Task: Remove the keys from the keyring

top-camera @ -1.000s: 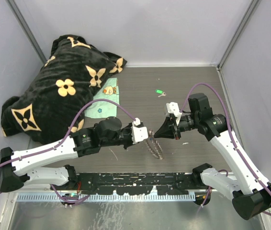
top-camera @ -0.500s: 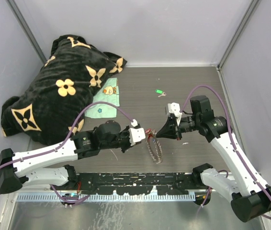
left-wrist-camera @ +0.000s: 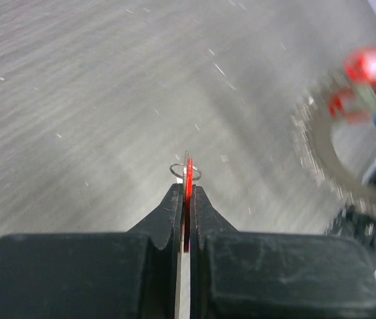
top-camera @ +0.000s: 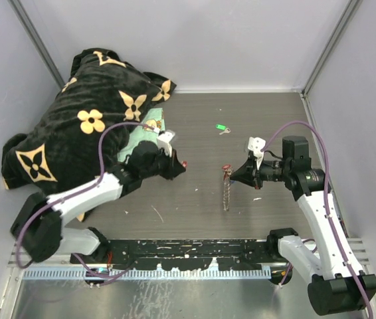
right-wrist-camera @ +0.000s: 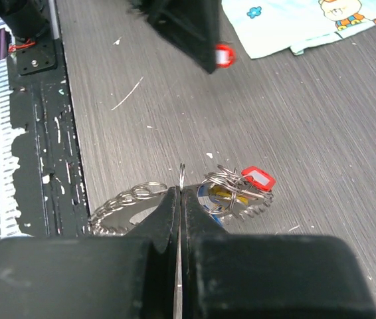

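Note:
My left gripper (top-camera: 180, 165) (left-wrist-camera: 187, 189) is shut on a red-tagged key (left-wrist-camera: 188, 174), edge-on between the jaws, with its small split ring at the tips. It sits left of the keyring and apart from it. My right gripper (top-camera: 233, 174) (right-wrist-camera: 180, 193) is shut on the rim of the dark toothed keyring (top-camera: 226, 191) (right-wrist-camera: 125, 207), which hangs edge-on well above the table. The other keys (right-wrist-camera: 236, 189), one with a red tag (right-wrist-camera: 258, 178), bunch on the ring right of the jaws. The left wrist view shows the keyring (left-wrist-camera: 321, 156) blurred at the right.
A black blanket with tan flowers (top-camera: 88, 126) fills the back left, with a pale green cloth (top-camera: 145, 143) beside it. A loose green-tagged key (top-camera: 221, 127) lies on the table at the back. The black base rail (top-camera: 188, 249) runs along the near edge.
My left gripper has pulled away from the keyring to the left and back, taking the red-tagged key with it. My right gripper has shifted right with the keyring.

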`<state>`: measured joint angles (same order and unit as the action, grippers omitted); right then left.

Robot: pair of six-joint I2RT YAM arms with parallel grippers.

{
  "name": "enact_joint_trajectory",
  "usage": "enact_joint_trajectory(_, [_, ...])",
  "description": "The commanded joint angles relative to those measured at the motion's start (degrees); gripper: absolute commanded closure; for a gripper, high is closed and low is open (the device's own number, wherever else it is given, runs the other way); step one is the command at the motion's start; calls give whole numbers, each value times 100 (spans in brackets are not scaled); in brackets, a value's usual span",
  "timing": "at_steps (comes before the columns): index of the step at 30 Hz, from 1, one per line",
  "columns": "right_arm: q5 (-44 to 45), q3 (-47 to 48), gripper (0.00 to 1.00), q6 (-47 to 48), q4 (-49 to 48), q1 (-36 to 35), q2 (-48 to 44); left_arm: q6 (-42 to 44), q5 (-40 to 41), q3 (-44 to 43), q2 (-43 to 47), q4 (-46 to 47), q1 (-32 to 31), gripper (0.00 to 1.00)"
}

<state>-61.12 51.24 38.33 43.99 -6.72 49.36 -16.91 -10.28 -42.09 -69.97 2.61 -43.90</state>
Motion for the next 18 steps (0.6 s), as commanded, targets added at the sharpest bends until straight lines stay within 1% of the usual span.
enact_joint_trajectory(1, [-66,14,99,-258,-538,224,-133,-1871,-151,-1061,-1435,813,728,100])
enact_joint_trajectory(3, [-20,-9,99,-310,-585,288,-150,-2340,42,-1843,-2258,372,894,100])
enact_joint_trajectory(4, [4,-31,99,-334,-611,312,-161,-2527,218,-2339,-2662,-7,941,100])
enact_joint_trajectory(5, [43,-54,99,-352,-645,332,-170,-2697,426,-2822,-3215,-474,968,100])
enact_joint_trajectory(6, [67,-75,99,-381,-672,350,-178,-2822,683,-3380,-3605,-1140,978,99])
enact_joint_trajectory(7, [79,-87,99,-401,-692,369,-178,-2921,910,-4080,-3952,-1595,981,98])
enact_joint_trajectory(8, [82,-91,99,-400,-698,385,-163,-3011,1121,-4472,-4274,-1945,980,98])
enact_joint_trajectory(10, [105,-87,99,-417,-703,414,-140,-3158,1459,-5062,-4735,-2261,986,94])
enact_joint_trajectory(13, [163,-79,99,-461,-745,449,-114,-3362,1640,-5496,-5189,-2350,1017,83])
enact_joint_trajectory(14, [176,-81,99,-470,-755,466,-99,-3408,1600,-5617,-5285,-2357,1039,77])
enact_joint_trajectory(16, [187,-96,99,-495,-775,497,-87,-3372,1489,-5773,-5349,-2328,1054,63])
enact_joint_trajectory(18, [215,-97,99,-520,-793,520,-81,-3160,1456,-5856,-5205,-2327,1050,47])
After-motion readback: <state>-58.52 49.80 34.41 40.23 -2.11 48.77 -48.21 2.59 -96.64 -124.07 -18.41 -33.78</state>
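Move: From the left hand, which already pinches the freed red-tagged key, the bare patch of table it is headed for lies about 23 cm ahead, 7 cm to the right and roughly 13 cm lower. The green-tagged key lies some 12 cm right of that patch and 5 cm farther out; the light green cloth is about 16 cm ahead of the hand and 17 cm to its left. From the right hand, the patch is about 23 cm ahead, 17 cm left and 20 cm down. Swinging quickly forward over the table with the red-tagged key, the left hand travels about 22 cm towards the green-tagged one while sinking some 9 cm, turning counter-clockwise and tipping down. As the forward run fades, its fingers open to nearly half and let go of the key. The right hand keeps its pinch on the keyring and eases about 3 cm forward and right. ##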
